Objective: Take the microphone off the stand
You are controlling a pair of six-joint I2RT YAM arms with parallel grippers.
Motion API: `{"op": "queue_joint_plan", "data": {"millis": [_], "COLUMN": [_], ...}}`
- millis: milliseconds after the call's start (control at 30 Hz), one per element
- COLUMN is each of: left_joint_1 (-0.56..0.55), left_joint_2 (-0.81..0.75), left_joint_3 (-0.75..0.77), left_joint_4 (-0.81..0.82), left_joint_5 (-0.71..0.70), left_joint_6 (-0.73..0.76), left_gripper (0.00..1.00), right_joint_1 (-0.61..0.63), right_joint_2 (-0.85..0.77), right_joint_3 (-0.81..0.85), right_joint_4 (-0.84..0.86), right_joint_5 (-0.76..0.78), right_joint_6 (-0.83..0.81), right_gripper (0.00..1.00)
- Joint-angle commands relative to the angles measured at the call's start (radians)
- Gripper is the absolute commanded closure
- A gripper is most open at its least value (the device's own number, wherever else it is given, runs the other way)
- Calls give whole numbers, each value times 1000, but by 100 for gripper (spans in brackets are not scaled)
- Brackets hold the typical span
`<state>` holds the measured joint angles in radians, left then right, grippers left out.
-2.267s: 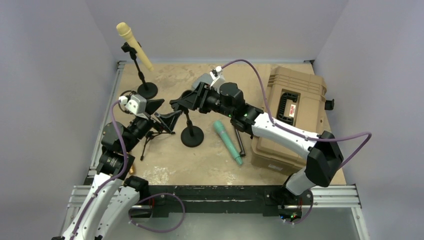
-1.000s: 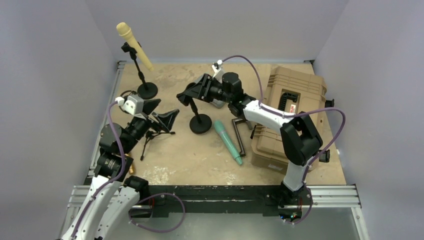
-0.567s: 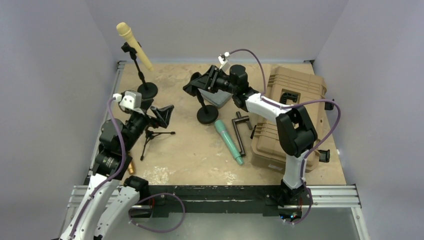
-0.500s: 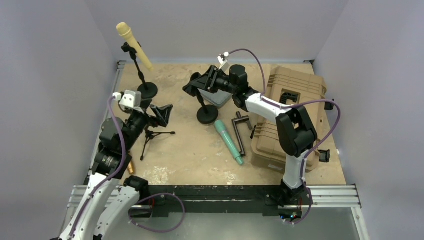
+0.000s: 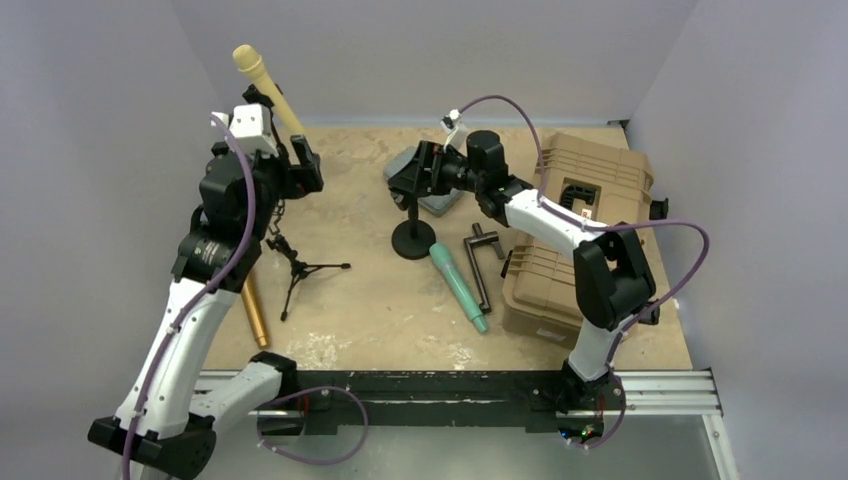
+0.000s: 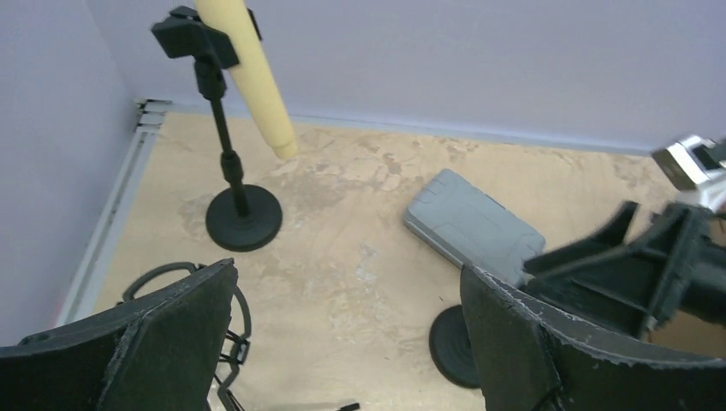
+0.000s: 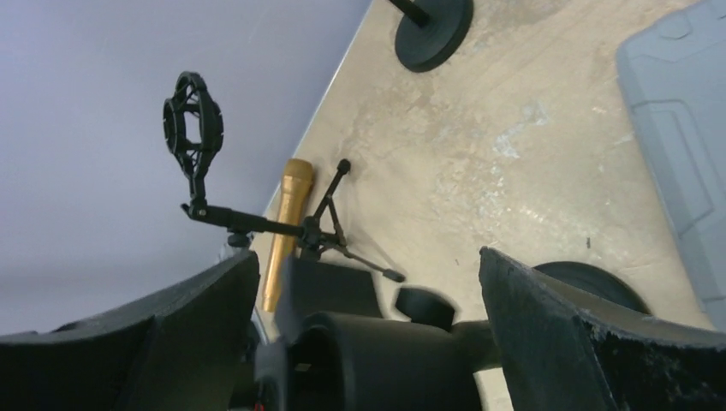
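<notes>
A pale yellow microphone (image 5: 262, 82) sits tilted in the clip of a black stand (image 5: 278, 150) at the back left; in the left wrist view the microphone (image 6: 248, 73) is up ahead, above the stand's round base (image 6: 244, 219). My left gripper (image 5: 297, 167) is raised just right of that stand, open and empty (image 6: 347, 342). My right gripper (image 5: 405, 180) is open around the empty clip (image 7: 377, 360) of a second round-base stand (image 5: 413, 240). A teal microphone (image 5: 457, 284) lies on the table.
A grey case (image 5: 442, 197) lies behind the second stand and a tan case (image 5: 575, 225) stands at the right. A tripod with a ring mount (image 5: 296, 266) and a gold microphone (image 5: 252, 311) are at the left. Walls close in on three sides.
My left arm has risen and swung back to the yellow microphone's stand. My right gripper has moved back and right, and the empty stand went with it, to beside the grey case.
</notes>
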<state>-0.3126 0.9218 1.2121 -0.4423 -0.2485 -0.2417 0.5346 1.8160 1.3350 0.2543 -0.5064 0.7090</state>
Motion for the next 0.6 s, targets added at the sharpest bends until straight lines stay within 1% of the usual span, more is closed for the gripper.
{"op": "queue_joint_plan", "data": {"millis": [0, 100, 233, 300, 367, 467, 500, 567], "left_joint_1": [48, 96, 152, 191, 236, 261, 262, 261], "left_joint_2": [104, 183, 238, 279, 350, 474, 498, 523], "left_joint_3": [165, 264, 318, 360, 443, 617, 644, 652], "left_joint_4": [-85, -126, -92, -89, -140, -284, -291, -235], "left_joint_5": [-62, -26, 19, 94, 156, 66, 39, 6], "left_joint_6": [15, -28, -62, -82, -111, -150, -148, -132], "left_gripper": [0, 0, 0, 0, 0, 0, 0, 0], "right_joint_1": [-42, -67, -87, -91, -93, -92, -93, -94], "right_joint_2": [-84, -118, -167, -207, -254, -320, -338, -375], "right_joint_3": [-24, -29, -41, -59, -76, -98, -102, -112], "right_joint_4": [-104, -145, -179, -194, -214, -240, -249, -282], "right_joint_5": [22, 12, -54, -59, -41, -12, -10, -6], "right_joint_6": [-83, -106, -145, -165, -181, -186, -188, -194], "right_gripper": [1, 1, 1, 1, 1, 3, 3, 4]}}
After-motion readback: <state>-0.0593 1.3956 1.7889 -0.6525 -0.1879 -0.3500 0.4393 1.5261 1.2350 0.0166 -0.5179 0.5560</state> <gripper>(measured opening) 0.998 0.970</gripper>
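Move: The yellow microphone in its stand is about 16 cm ahead of my left hand, 8 cm left and 5 cm lower. Its stand's round base is about 18 cm ahead and 9 left, down on the table; the grey case is 18 ahead and 18 right, also down there. From my right hand, the yellow microphone is some 13 cm ahead, 24 left and 8 higher; the empty clip is about 3 cm left, 2 lower. I reach my wide-open left hand forward about 10 cm towards the yellow microphone, swinging some 6 cm left and rising nearly 5, with the wrist turning about 12 degrees counter-clockwise and the fingers tipping slightly down. Meanwhile my open right hand backs off rightwards about 7 cm from the empty clip, then also lifts and draws back. ##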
